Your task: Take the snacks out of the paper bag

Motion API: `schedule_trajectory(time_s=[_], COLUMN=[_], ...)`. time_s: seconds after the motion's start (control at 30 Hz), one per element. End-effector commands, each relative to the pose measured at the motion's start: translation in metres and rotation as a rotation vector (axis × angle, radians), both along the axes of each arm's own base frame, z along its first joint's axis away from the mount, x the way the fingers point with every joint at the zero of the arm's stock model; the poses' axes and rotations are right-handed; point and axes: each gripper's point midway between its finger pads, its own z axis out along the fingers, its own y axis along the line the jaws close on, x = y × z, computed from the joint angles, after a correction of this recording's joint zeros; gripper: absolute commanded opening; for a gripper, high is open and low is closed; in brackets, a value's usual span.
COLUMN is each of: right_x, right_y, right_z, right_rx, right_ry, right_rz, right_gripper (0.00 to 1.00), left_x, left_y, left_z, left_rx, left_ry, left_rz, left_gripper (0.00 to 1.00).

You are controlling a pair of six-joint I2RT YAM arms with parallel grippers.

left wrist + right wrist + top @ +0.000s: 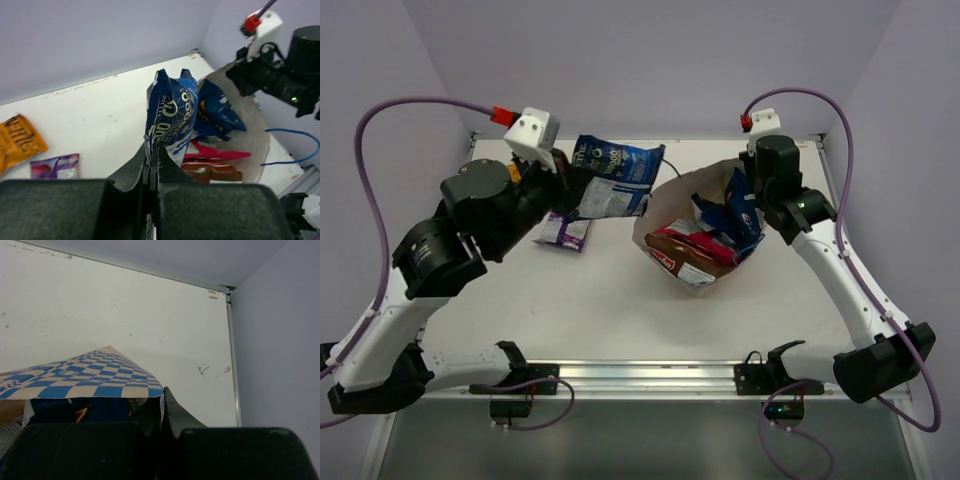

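The tan paper bag (675, 200) stands open right of centre, its mouth facing up. Inside show a brown-and-white chip bag (685, 255), a magenta packet (215, 151) and dark blue packets (732, 215). My left gripper (152, 150) is shut on the left edge of a dark blue snack packet (170, 117), which is just left of the bag's mouth (610, 175). My right gripper (164, 395) is shut on the corner of the bag's blue-white checkered band (85, 382), at the bag's far right side (755, 190).
A small purple packet (563, 232) lies on the table beside the left arm. An orange packet (17, 142) lies further left. The bag's thin blue loop handle (290, 149) trails on the table behind it. Walls close off the back and both sides.
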Motion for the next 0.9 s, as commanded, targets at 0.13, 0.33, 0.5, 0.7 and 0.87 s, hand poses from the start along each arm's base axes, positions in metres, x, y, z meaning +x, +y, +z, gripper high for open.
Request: schedule_trajectory(time_s=[0.13, 0.33, 0.5, 0.7, 0.87], right_x=[0.005, 0.003, 0.001, 0.000, 0.000], right_y=[-0.013, -0.013, -0.010, -0.004, -0.002], right_z=[0.039, 0.035, 0.030, 0.029, 0.035], right_rx=[0.025, 0.027, 0.038, 0.055, 0.057], right_ry=[-0.134, -0.126, -0.116, -0.104, -0.117], right_rz=[-0.065, -0.060, -0.042, -0.009, 0.010], right_gripper=[0.00, 0.00, 0.00, 0.00, 0.00], left_x=[0.008, 0.041, 0.070, 0.084, 0.055], left_y=[0.060, 0.062, 0.038, 0.004, -0.039], left_z=[-0.143, -0.210, -0.273, -0.215, -0.099], left_rx=[0.364, 0.416, 0.440, 0.310, 0.113], left_ry=[0.260, 0.331, 0.391, 0.344, 0.158], left_rz=[0.243, 0.275, 0.225, 0.144, -0.070], left_gripper=[0.00, 0.00, 0.30, 0.93, 0.95])
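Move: The left hand already holds the blue potato chips packet high over the table; the clear spot it is taken to lies about 5 cm ahead, 4 cm to the left and some 46 cm below. From the left hand, the purple packet lies roughly 18 cm ahead and 16 cm left, on the table, and the paper bag stands about 12 cm ahead and 24 cm right. From the right hand, the spot is about 10 cm back, 33 cm left and 31 cm below. The left hand lowers the chips packet some 30 cm towards the clear table between the purple packet and the paper bag, easing about 6 cm left and then forward, the fingers tipping well downward, and near the bottom it opens wide and lets go. It then climbs about 10 cm and swings some 7 cm right towards the paper bag with the fingers open, while the right hand keeps its pinch on the bag's rim, almost still. ##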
